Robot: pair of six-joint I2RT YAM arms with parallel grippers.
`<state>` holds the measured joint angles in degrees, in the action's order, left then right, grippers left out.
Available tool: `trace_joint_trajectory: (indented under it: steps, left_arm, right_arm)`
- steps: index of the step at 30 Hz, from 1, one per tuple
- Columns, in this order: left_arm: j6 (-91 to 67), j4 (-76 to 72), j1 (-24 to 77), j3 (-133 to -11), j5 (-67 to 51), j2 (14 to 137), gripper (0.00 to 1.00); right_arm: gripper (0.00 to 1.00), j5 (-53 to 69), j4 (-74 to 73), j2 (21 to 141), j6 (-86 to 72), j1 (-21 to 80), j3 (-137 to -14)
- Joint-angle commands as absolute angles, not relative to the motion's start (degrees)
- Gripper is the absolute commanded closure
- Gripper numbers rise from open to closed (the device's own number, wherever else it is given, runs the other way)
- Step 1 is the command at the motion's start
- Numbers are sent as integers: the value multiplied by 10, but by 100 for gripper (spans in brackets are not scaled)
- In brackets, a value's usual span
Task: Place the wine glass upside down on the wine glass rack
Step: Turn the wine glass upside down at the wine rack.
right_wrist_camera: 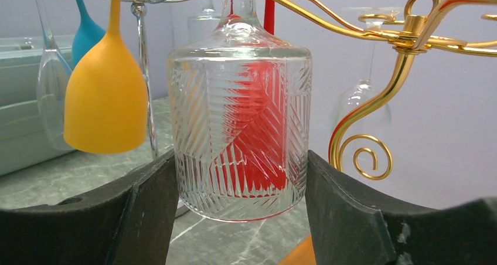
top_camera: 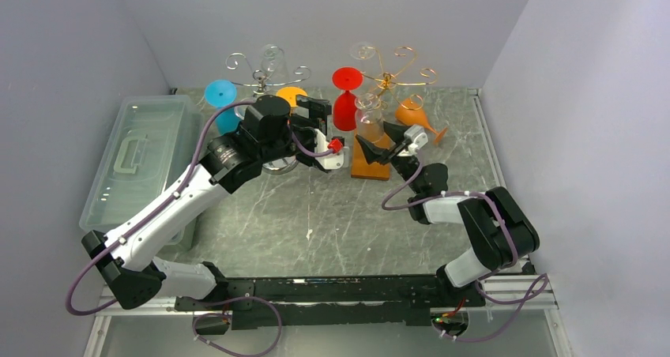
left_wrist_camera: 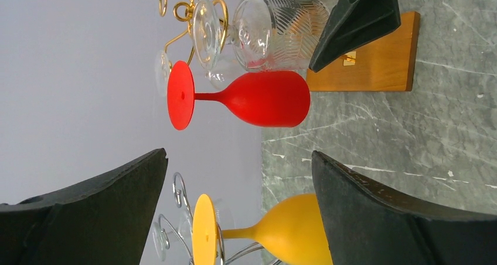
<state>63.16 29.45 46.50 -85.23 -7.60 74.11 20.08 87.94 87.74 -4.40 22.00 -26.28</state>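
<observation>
A clear, cut-pattern wine glass (right_wrist_camera: 239, 124) hangs upside down, bowl low, between the pads of my right gripper (right_wrist_camera: 240, 189), which is shut on its bowl. Its stem rises to an arm of the gold wine glass rack (right_wrist_camera: 404, 60); whether the foot rests on the arm I cannot tell. From above, the glass (top_camera: 370, 116) sits in front of the gold rack (top_camera: 387, 77), with the right gripper (top_camera: 382, 141) just below it. My left gripper (top_camera: 314, 116) stands wide open and empty beside the silver rack (top_camera: 261, 77), near a yellow glass (left_wrist_camera: 281, 230).
A red glass (top_camera: 345, 96) hangs upside down behind the held glass. An orange glass (top_camera: 419, 118) lies by the gold rack's wooden base (top_camera: 370, 163). A blue glass (top_camera: 221, 100) hangs on the silver rack. A lidded plastic box (top_camera: 142, 155) fills the left side.
</observation>
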Motion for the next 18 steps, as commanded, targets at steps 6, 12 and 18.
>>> trace_joint_trajectory:
  steps: [6,12,18]
  left_arm:
    - [620,271,467,-872,-69,745,1]
    - [624,269,467,-867,-68,742,1]
    - [623,268,467,-863,-65,738,1]
  right_arm:
    - [47,165,980,871,-103,200,-240]
    - [38,172,981,891,-126,198,-248]
    - [0,176,968,889,-130,198,-233]
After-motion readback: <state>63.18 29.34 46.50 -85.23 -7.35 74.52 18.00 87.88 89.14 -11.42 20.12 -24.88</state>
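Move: The clear patterned glass is already upside down between the right fingers, gripped near the rim; the gold rack's loop it is to hang in sits about 11 cm above that hand, some 1 cm ahead and 1 cm left. The hanging red glass is about 6 cm ahead and 6 cm left, and the rack's centre about 6 cm ahead, 3 cm right and 9 cm up. From the idle left hand the loop is roughly 8 cm ahead, 10 cm right, about level. The patterned glass, still pinched by its bowl, is first eased just over 1 cm to the right and slightly forward under the loop by the right hand. Then the right fingers open wide and let go, and the hand sinks away from the loop, about 2 cm lower in all, having tipped some 10 degrees with its left side rising. ##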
